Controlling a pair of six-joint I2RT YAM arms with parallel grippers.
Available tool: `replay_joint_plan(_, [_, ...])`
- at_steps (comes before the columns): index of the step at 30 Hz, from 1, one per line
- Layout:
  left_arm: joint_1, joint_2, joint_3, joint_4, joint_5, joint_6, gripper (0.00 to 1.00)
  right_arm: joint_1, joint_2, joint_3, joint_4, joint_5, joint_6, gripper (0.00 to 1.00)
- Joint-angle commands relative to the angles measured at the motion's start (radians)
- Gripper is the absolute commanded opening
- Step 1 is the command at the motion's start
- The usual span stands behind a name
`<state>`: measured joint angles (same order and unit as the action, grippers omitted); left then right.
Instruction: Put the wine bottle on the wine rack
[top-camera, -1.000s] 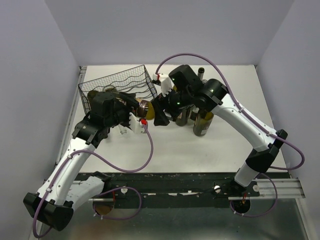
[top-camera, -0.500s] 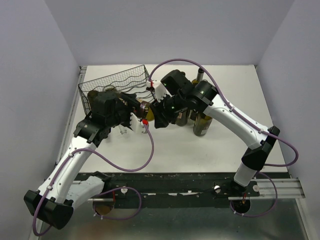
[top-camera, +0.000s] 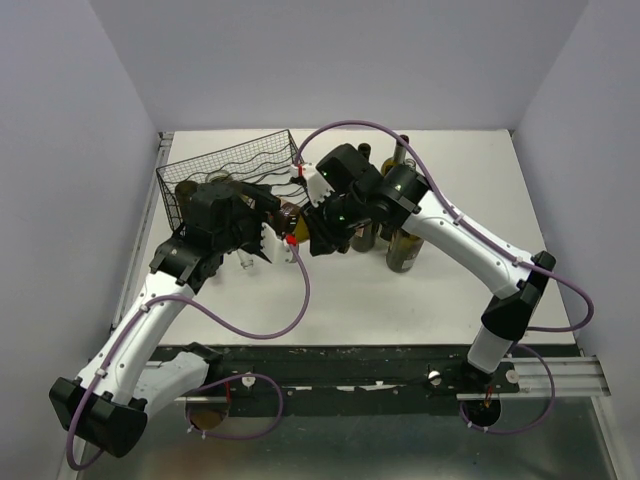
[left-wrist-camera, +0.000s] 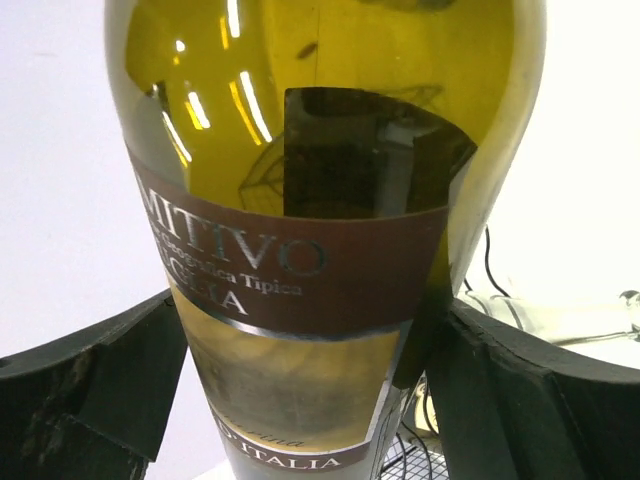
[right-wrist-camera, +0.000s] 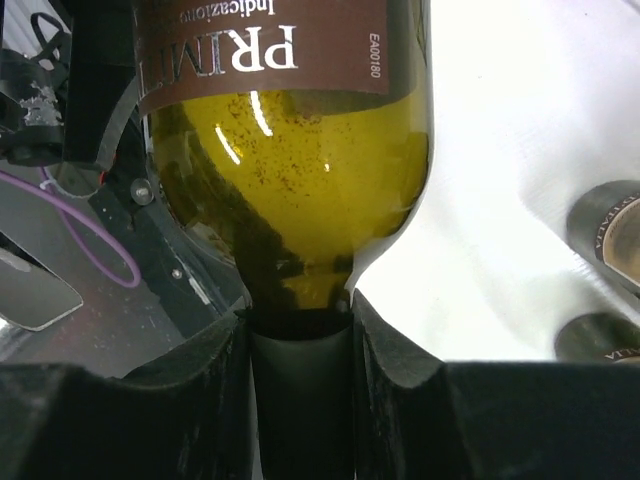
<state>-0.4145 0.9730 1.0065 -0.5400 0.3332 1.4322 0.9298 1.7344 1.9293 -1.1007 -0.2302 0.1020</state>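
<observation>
The wine bottle (top-camera: 289, 213), olive-green glass with a brown label, lies level in the air just right of the wine rack (top-camera: 235, 165), a black wire basket at the back left. My right gripper (right-wrist-camera: 300, 400) is shut on the bottle's dark neck (right-wrist-camera: 300, 330). My left gripper (left-wrist-camera: 310, 400) is open around the labelled body (left-wrist-camera: 300, 270), with a gap showing between the glass and each finger (left-wrist-camera: 100, 390). In the top view the left gripper (top-camera: 262, 218) and the right gripper (top-camera: 318, 225) face each other across the bottle.
Several more dark bottles (top-camera: 403, 248) stand upright in the middle of the table behind my right arm, and two (right-wrist-camera: 610, 225) show at the right of the right wrist view. The rack's wire (left-wrist-camera: 410, 460) shows below the bottle in the left wrist view.
My right gripper moved down onto the bottle's neck and closed on it. My left gripper, which had gripped the bottle's body, has opened around it.
</observation>
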Motion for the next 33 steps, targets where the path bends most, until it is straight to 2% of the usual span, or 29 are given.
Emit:
replay_joint_plan(1, [-0.004, -0.037, -0.003, 0.077, -0.020, 0.000, 0.99, 0.007, 0.011, 0.026, 0.031, 0.103, 0.036, 0.01])
replay_joint_plan(11, [-0.003, -0.085, -0.062, -0.003, -0.013, -0.027, 0.99, 0.007, 0.005, 0.027, 0.134, 0.290, 0.151, 0.01])
replay_joint_plan(14, [-0.004, -0.121, -0.091, -0.009, -0.016, -0.036, 0.99, 0.007, -0.006, 0.007, 0.150, 0.258, 0.156, 0.01])
replay_joint_plan(18, [-0.004, -0.197, -0.155, 0.075, -0.007, -0.097, 0.99, 0.007, -0.015, -0.048, 0.133, 0.236, 0.150, 0.01])
replay_joint_plan(26, [-0.004, -0.327, -0.216, 0.389, -0.013, -0.597, 0.99, 0.010, -0.067, -0.233, 0.200, 0.022, 0.220, 0.01])
replay_joint_plan(28, [-0.003, -0.341, -0.210, 0.431, -0.051, -0.811, 0.99, 0.010, -0.068, -0.269, 0.220, -0.003, 0.232, 0.01])
replay_joint_plan(30, [-0.004, -0.341, -0.180, 0.437, -0.127, -1.029, 0.99, 0.017, -0.064, -0.294, 0.229, 0.000, 0.238, 0.01])
replay_joint_plan(33, [-0.003, -0.306, -0.093, 0.329, -0.184, -1.226, 0.99, 0.021, -0.049, -0.329, 0.257, 0.015, 0.243, 0.01])
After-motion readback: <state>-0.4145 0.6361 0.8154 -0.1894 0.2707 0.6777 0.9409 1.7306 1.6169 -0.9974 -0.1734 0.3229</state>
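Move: Between the left hand's open fingers sits the wine bottle's label, practically at the hand point, while the right hand keeps hold of the neck. From the right hand, the rack's next free slot lies some 12 cm ahead, 12 cm left and 18 cm below; the clear bottle already racked is about 8 cm further left of that slot. A standing dark bottle is some 13 cm to the hand's right and 3 cm ahead, its middle 12 cm lower. Carrying the bottle by its neck, the right hand first eases about 3.5 cm forward, turning slightly clockwise, then sinks to some 9 cm below its start while drawing back about 5 cm, grip kept. The left hand, already wide open, backs off the bottle towards its base, then rises to about 7 cm above its start, its fingers swinging up to roughly level. ##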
